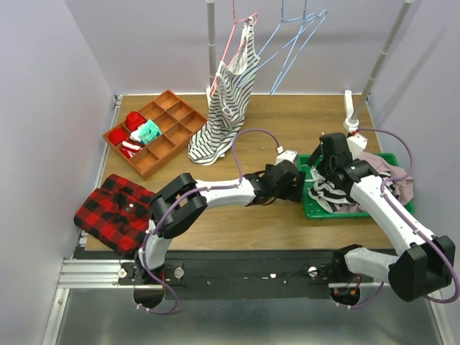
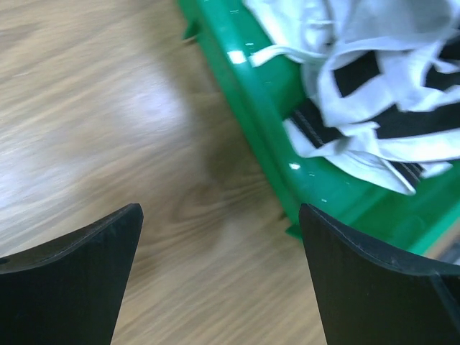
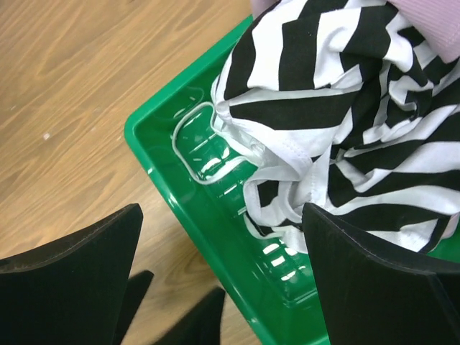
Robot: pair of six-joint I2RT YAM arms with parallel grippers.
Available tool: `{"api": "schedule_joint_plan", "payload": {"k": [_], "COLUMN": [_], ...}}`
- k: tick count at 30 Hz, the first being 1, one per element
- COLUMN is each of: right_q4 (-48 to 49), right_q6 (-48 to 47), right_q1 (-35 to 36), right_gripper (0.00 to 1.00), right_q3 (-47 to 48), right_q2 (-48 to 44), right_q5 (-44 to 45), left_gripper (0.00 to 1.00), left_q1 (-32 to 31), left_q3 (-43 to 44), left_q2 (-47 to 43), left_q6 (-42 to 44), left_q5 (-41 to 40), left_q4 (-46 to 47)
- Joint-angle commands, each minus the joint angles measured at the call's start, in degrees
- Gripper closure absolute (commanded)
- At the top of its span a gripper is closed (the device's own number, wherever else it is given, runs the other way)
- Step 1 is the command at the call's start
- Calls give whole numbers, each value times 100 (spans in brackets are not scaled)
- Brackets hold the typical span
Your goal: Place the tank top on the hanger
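Note:
The tank top (image 1: 327, 192), with bold black-and-white stripes, lies crumpled in a green bin (image 1: 310, 210) at the table's right. Its thin straps trail toward the bin's corner (image 3: 208, 154). In the wrist views the tank top (image 3: 323, 93) (image 2: 374, 79) covers only part of the bin. My right gripper (image 3: 221, 212) (image 1: 321, 169) hangs open over the bin's rim, with one finger above the cloth and nothing held. My left gripper (image 2: 219, 215) (image 1: 296, 176) is open over bare wood just left of the bin (image 2: 266, 108). Two light-blue wire hangers hang from the rail at the back.
A mauve garment (image 3: 438, 21) lies behind the tank top in the bin. A finer-striped top (image 1: 226, 108) hangs on a pink hanger (image 1: 237, 32). A divided wooden tray (image 1: 172, 122) sits at the back left. A red plaid shirt (image 1: 115, 208) lies at the front left. Rack poles (image 1: 211, 43) (image 1: 381, 57) stand behind.

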Motion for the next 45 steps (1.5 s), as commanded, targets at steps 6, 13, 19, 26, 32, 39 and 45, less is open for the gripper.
{"api": "schedule_joint_plan", "payload": {"k": [6,13,19,26,32,39,45], "right_q4": [-495,-13,200,-880,-1514,-1726,-1682], "right_q6": [287,243,59,-539,-671,-680,-618], "right_q1": [-413,-729,-756,-756,-756,-756,-765], "right_gripper": [2,17,73,99,99,99,99], "right_q3": [-234,-524,-245,1668,2920,4273,5372], "right_q2": [289,859,870,176,-203,-195,78], "right_q5": [925,891,697,522,346,-67,-330], "left_gripper": [1,1,1,1,1,1,1], "left_q1": [-66,-22,13,74,101,153,215], "left_q3": [-240,-1215,-1822,-2218,-2166,-1762,-1568], "left_q2": [-155,-1147,-2025,-3073,-3829,-4286,-4576], "left_q6": [-163,-216,-76,12,223,496,645], "left_q5": [385,191,-212,-476,-635,-696,-881], "left_q4": [797,981,753,508,61,-406,-661]}}
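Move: The striped tank top lies crumpled in the green tray. Its middle is about 9 cm to the right of the right gripper, 2 cm back and 8 cm below. The tray's middle is some 11 cm right and 3 cm back, and the mauve cloth about 21 cm right and 1 cm back. From the low left gripper, right beside the tray's left wall, the tank top is about 15 cm right and 1 cm ahead, and the tray's middle 17 cm right and 1 cm ahead. Bring the right gripper right and down about 7 cm into the crumpled tank top, shut the fingers on the cloth, then lift nearly 35 cm with it pinched while tilting the fingertips up some 40 degrees. Nudge the left gripper slightly further right at the tray wall, then draw it away left and up, fingers staying open. ##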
